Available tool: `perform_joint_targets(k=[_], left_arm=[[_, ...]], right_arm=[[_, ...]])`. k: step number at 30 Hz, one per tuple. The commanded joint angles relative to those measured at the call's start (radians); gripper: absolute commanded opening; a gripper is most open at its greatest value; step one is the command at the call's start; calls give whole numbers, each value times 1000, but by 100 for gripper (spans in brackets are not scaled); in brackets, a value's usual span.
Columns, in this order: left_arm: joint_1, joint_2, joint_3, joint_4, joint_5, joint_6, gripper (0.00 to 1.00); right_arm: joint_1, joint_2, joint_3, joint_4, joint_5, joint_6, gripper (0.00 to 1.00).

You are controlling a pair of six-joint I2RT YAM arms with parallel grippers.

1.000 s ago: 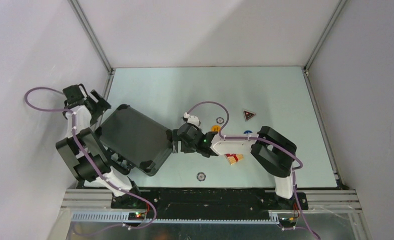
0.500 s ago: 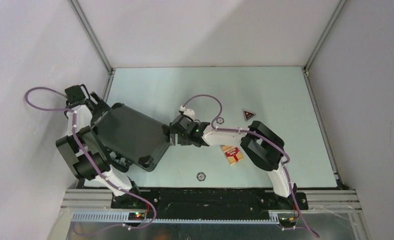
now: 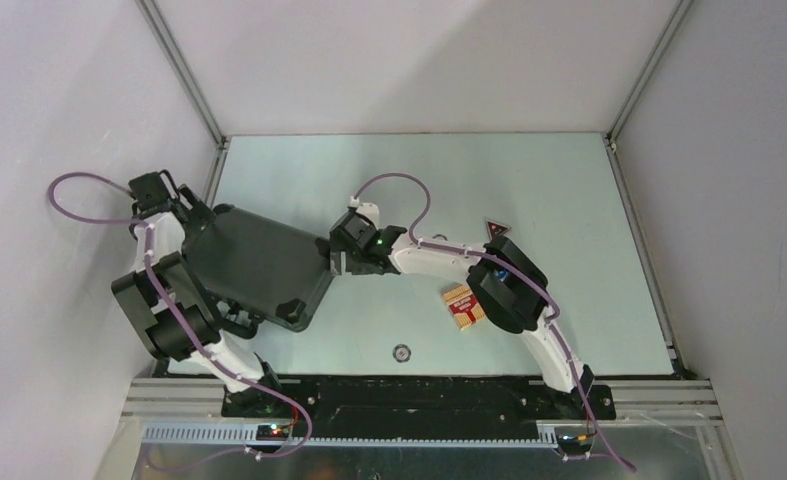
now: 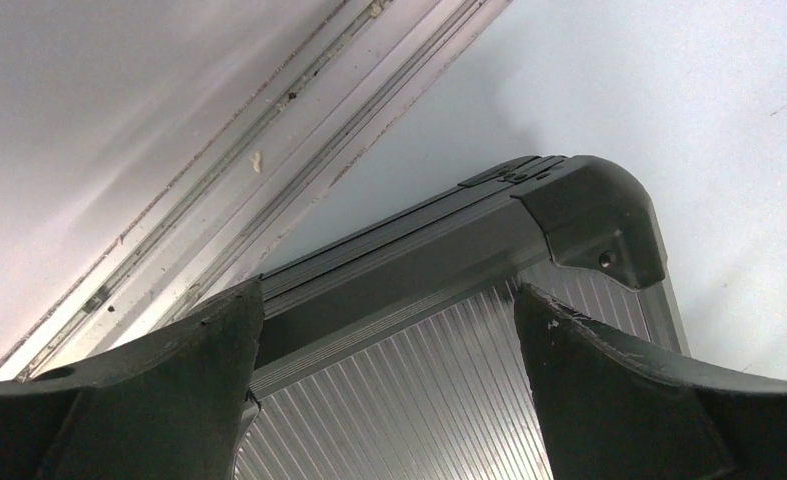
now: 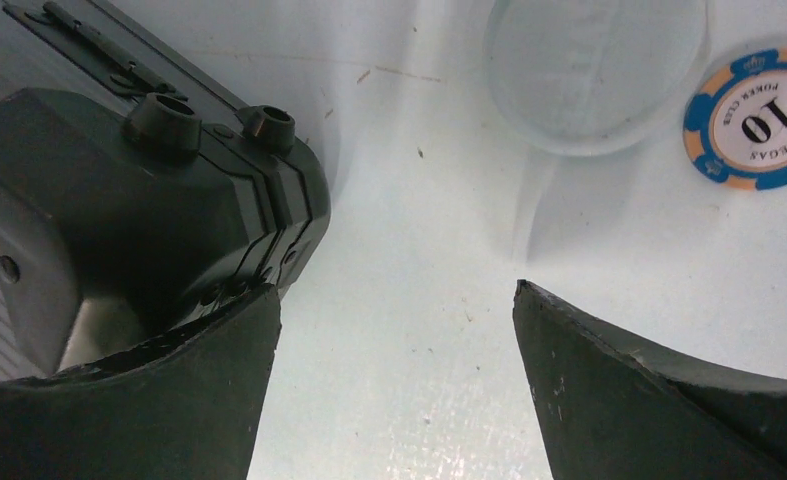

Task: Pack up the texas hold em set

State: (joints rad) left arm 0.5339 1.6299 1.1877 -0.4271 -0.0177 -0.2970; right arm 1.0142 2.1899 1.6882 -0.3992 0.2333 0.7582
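The black briefcase (image 3: pixel 259 265) lies shut and skewed on the left of the table. My left gripper (image 3: pixel 201 215) is open at its far-left corner, its jaws wide over the ribbed panel (image 4: pixel 409 390) and edge rail. My right gripper (image 3: pixel 335 262) is open at the case's right corner (image 5: pixel 119 200), with the left finger (image 5: pixel 169 400) against that corner and bare table between the jaws (image 5: pixel 394 288). A clear round button (image 5: pixel 597 75) and an orange-blue chip (image 5: pixel 759 118) lie just beyond it. The red-patterned card deck (image 3: pixel 462 305) and the dark triangular marker (image 3: pixel 496 228) lie loose.
A small dark-rimmed chip (image 3: pixel 401 352) sits near the table's front edge. The left wall and its aluminium rail (image 4: pixel 219 180) run close behind the case. My right forearm (image 3: pixel 439 255) stretches across the middle of the table.
My right gripper has swung left and farther back, staying at the case's right corner, and the case has shifted and turned toward the left wall. The card deck is now uncovered.
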Motion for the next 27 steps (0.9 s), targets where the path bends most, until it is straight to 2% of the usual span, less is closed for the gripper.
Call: perform_joint_targets(k=[1,13,21,27], left_arm=[[-42,-45,-45,-82,47,-36,95],[-63,-146,-190,-99,131,-118,97],[-82,-159,-200,-99,100,-109,97],[-85,-275,-217,-101,116,-110,97]], right_arm=[[3,26,153,218,10,20,92],[-21,90,249,205,-108,-75,94],[-48,90,238,210,-144,-89,94],[-55,115,296,186,-131,-103,94]])
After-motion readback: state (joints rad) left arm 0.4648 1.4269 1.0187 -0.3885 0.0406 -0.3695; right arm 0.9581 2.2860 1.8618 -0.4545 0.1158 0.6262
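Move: The black case's middle is about 12 cm right of the left hand and 10 cm back, slightly lower; its far-left corner is roughly 5 cm ahead and 4 cm right. From the right hand, the case's middle is some 17 cm left and nearly level fore-and-aft, with its far-right corner only about 4 cm left and 2 cm ahead. On the table, the clear disc lies 6 cm ahead and 7 cm right of that hand, the 10 chip 5 cm ahead and 12 cm right. The right hand, open and low beside the case's far-right corner, keeps its left finger against the corner and pushes the case forward about 3 cm and a little left, turning some 5 degrees counter-clockwise and then staying there. The left hand waits at the case's left edge, then rises about 2 cm and swings roughly 5 cm right over the lid towards the middle, easing slightly back, fingers wide open throughout. ##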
